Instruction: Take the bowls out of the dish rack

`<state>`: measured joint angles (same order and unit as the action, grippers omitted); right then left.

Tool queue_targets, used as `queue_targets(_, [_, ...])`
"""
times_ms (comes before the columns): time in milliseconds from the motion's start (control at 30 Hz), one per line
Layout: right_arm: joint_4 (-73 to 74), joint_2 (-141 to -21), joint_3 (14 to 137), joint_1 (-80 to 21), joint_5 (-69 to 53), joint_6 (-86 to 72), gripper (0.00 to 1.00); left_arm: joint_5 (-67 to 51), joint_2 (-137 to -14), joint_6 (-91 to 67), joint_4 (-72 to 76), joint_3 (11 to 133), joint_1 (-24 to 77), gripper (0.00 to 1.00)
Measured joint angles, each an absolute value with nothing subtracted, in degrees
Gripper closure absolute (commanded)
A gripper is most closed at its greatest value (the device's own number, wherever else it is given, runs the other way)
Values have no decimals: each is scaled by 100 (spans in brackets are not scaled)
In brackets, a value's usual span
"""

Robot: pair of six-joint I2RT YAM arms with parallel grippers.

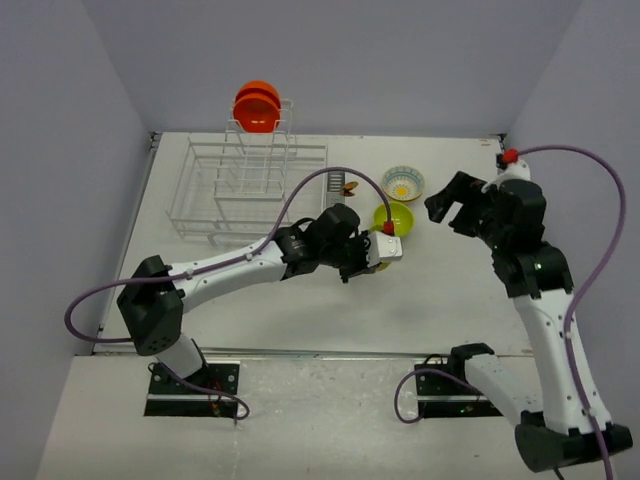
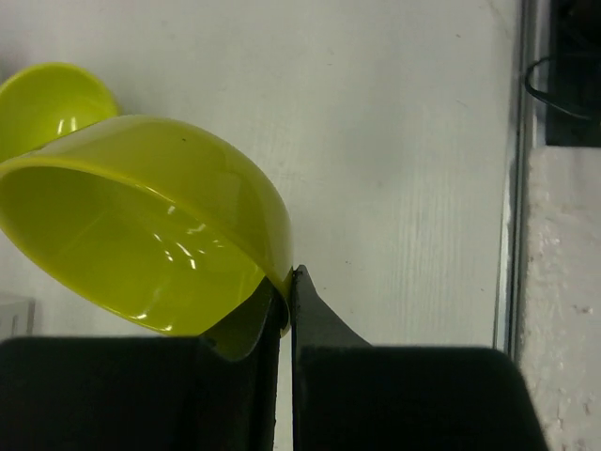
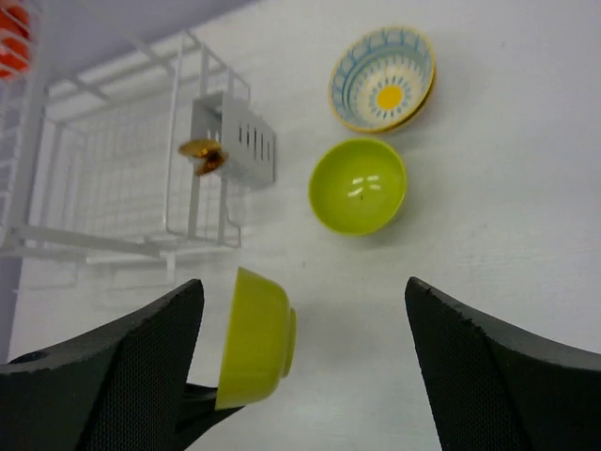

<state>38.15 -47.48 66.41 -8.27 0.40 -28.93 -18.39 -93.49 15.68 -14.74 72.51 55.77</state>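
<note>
My left gripper [image 2: 286,282] is shut on the rim of a lime-green bowl [image 2: 141,240] and holds it tilted on its side above the table; the same bowl shows in the right wrist view [image 3: 255,336]. A second lime-green bowl [image 1: 393,217] and a pale flower-pattern bowl [image 1: 403,182] sit upright on the table to the right of the dish rack [image 1: 245,180]. Orange bowls [image 1: 257,107] stand in the rack's tall tier. My right gripper [image 1: 455,212] is open and empty, raised to the right of the table bowls.
A grey cutlery basket [image 3: 235,141] with a gold-coloured utensil [image 3: 202,155] hangs on the rack's right end. The table's near metal edge [image 2: 512,188] runs in front of the held bowl. Walls enclose the table at the back and sides.
</note>
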Motion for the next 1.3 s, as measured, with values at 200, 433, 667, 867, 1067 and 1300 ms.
queue_targets(200, [4335, -6208, 6554, -1337, -733, -2445, 17, -2521, -9240, 2934, -2412, 7590, 5791, 100])
queue_targets(433, [4611, -6331, 6420, -1774, -910, -2244, 34, -2639, -9467, 3579, -3201, 8313, 5865, 100])
queue_targets(667, [4646, -6608, 6165, -1905, -1009, -2158, 55, -2198, -9821, 3736, -3728, 8659, 6055, 100])
queue_targets(867, [4532, -6766, 6023, -1894, -961, -2097, 88, -1553, -10184, 3776, -4023, 9094, 6337, 100])
queue_targets(1067, [4473, -6895, 5865, -1920, -829, -1852, 100, -1170, -10230, 3826, -4154, 9275, 6486, 90])
queue_targets(1300, [4125, -6895, 5865, -1887, -701, -2287, 100, 10, -10213, 3489, -3688, 9214, 6451, 0])
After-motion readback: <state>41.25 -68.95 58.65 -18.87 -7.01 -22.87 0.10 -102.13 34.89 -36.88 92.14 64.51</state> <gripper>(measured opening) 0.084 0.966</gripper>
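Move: The left hand still grips the green bowl to be handed over. Its middle is about 14 cm left of the open right gripper, 16 cm lower and 1 cm ahead. From the left hand, the right gripper is some 5 cm forward, 15 cm right and 16 cm up. On the table, another green bowl stands about 16 cm ahead of the right hand and 4 cm left, with the patterned bowls 27 cm ahead and 1 cm right, both some 30 cm below. Downward some 17 cm and leftward about 7 cm, the right hand comes to the held green bowl, tipping its fingers about 30 degrees farther down, turning counter-clockwise and pinching the rim on the bowl's right side. The left hand draws back 4 cm, turning clockwise about 20 degrees, holds the bowl for the grasp, then opens wide and eases forward again. ##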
